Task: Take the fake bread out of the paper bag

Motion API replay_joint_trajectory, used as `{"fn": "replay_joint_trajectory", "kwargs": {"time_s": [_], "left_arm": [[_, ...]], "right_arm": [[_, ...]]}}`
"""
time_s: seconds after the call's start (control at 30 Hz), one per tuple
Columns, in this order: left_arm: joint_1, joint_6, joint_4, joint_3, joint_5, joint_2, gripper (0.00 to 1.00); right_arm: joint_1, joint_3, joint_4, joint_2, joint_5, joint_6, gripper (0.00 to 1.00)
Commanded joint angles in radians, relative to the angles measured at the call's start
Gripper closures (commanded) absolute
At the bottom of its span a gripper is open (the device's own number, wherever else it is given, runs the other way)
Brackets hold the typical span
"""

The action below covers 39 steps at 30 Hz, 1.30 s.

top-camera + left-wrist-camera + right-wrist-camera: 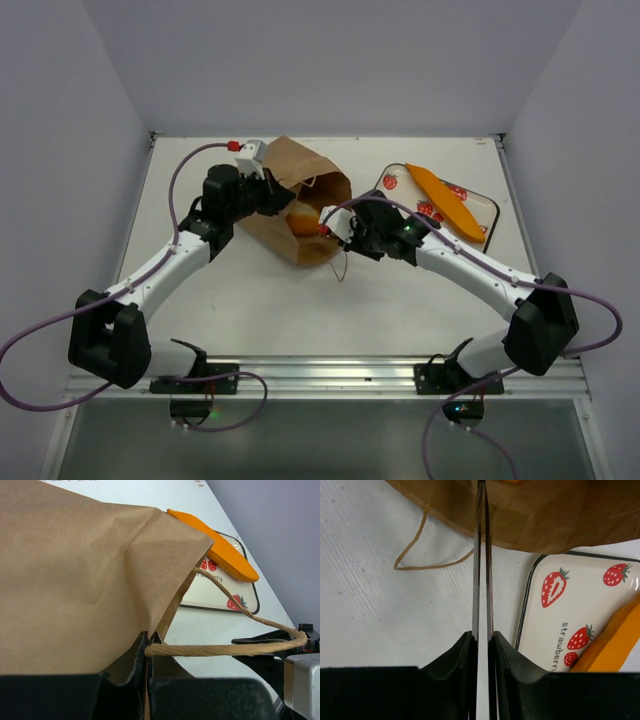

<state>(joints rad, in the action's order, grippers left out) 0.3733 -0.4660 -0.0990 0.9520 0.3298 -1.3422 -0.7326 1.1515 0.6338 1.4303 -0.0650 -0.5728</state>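
The brown paper bag (300, 200) lies on its side mid-table, its mouth facing right. An orange piece of fake bread (303, 218) shows inside the mouth. My left gripper (270, 195) is shut on the bag's upper rim; in the left wrist view its tips (147, 639) pinch the paper edge (75, 580) beside a twisted handle (225, 650). My right gripper (333, 222) hovers at the mouth's near edge. In the right wrist view its long fingers (481, 485) stand a thin slit apart with bare table showing between them, and their tips reach over the bag's lower rim (545, 520).
A strawberry-print tray (478, 205) sits to the right of the bag with a long orange loaf (445, 198) on it, also in both wrist views as the loaf (220, 550) and the tray (560, 615). The bag's other handle (415, 555) lies looped on the table.
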Motion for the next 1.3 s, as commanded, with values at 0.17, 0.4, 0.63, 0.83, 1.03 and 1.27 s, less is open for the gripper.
{"fn": "replay_joint_trajectory", "kwargs": {"time_s": [0.17, 0.4, 0.63, 0.83, 1.03, 1.27], "left_arm": [[-0.008, 0.012, 0.007, 0.065, 0.046, 0.04, 1.0], [-0.01, -0.036, 0.025, 0.097, 0.077, 0.037, 0.99], [-0.01, -0.045, 0.07, 0.136, 0.083, 0.037, 0.99], [-0.011, -0.045, 0.088, 0.149, 0.077, 0.038, 0.99], [-0.013, -0.028, 0.097, 0.169, 0.055, 0.037, 0.99], [-0.016, -0.028, 0.097, 0.171, 0.06, 0.037, 0.99]], "right_arm": [[-0.002, 0.027, -0.088, -0.031, -0.088, -0.154, 0.63], [-0.047, 0.002, -0.12, -0.005, -0.154, -0.229, 0.53], [-0.09, -0.038, -0.221, 0.016, -0.275, -0.292, 0.47], [-0.117, -0.073, -0.238, 0.016, -0.326, -0.354, 0.46], [-0.128, -0.096, -0.204, -0.022, -0.317, -0.381, 0.46], [-0.136, -0.104, -0.197, -0.045, -0.354, -0.403, 0.46]]}}
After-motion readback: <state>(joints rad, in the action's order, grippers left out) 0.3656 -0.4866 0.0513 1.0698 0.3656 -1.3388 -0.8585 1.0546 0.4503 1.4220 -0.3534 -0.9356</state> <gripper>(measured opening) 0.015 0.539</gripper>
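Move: The fake bread still in the bag lies about 9 cm ahead of the right hand, which holds the tongs, some 14 cm to its left and 9 cm lower. The hanging handle is about 3 cm ahead and 5 cm left, near the table. The tray is some 13 cm ahead and 17 cm right. From the left hand, pinching the bag's rim, the bread is 3 cm ahead, 4 cm right and about 17 cm below. Right hand eases about 2 cm forward towards the bread, spreading its tongs, tipping flatter; left lifts the pinched rim. ##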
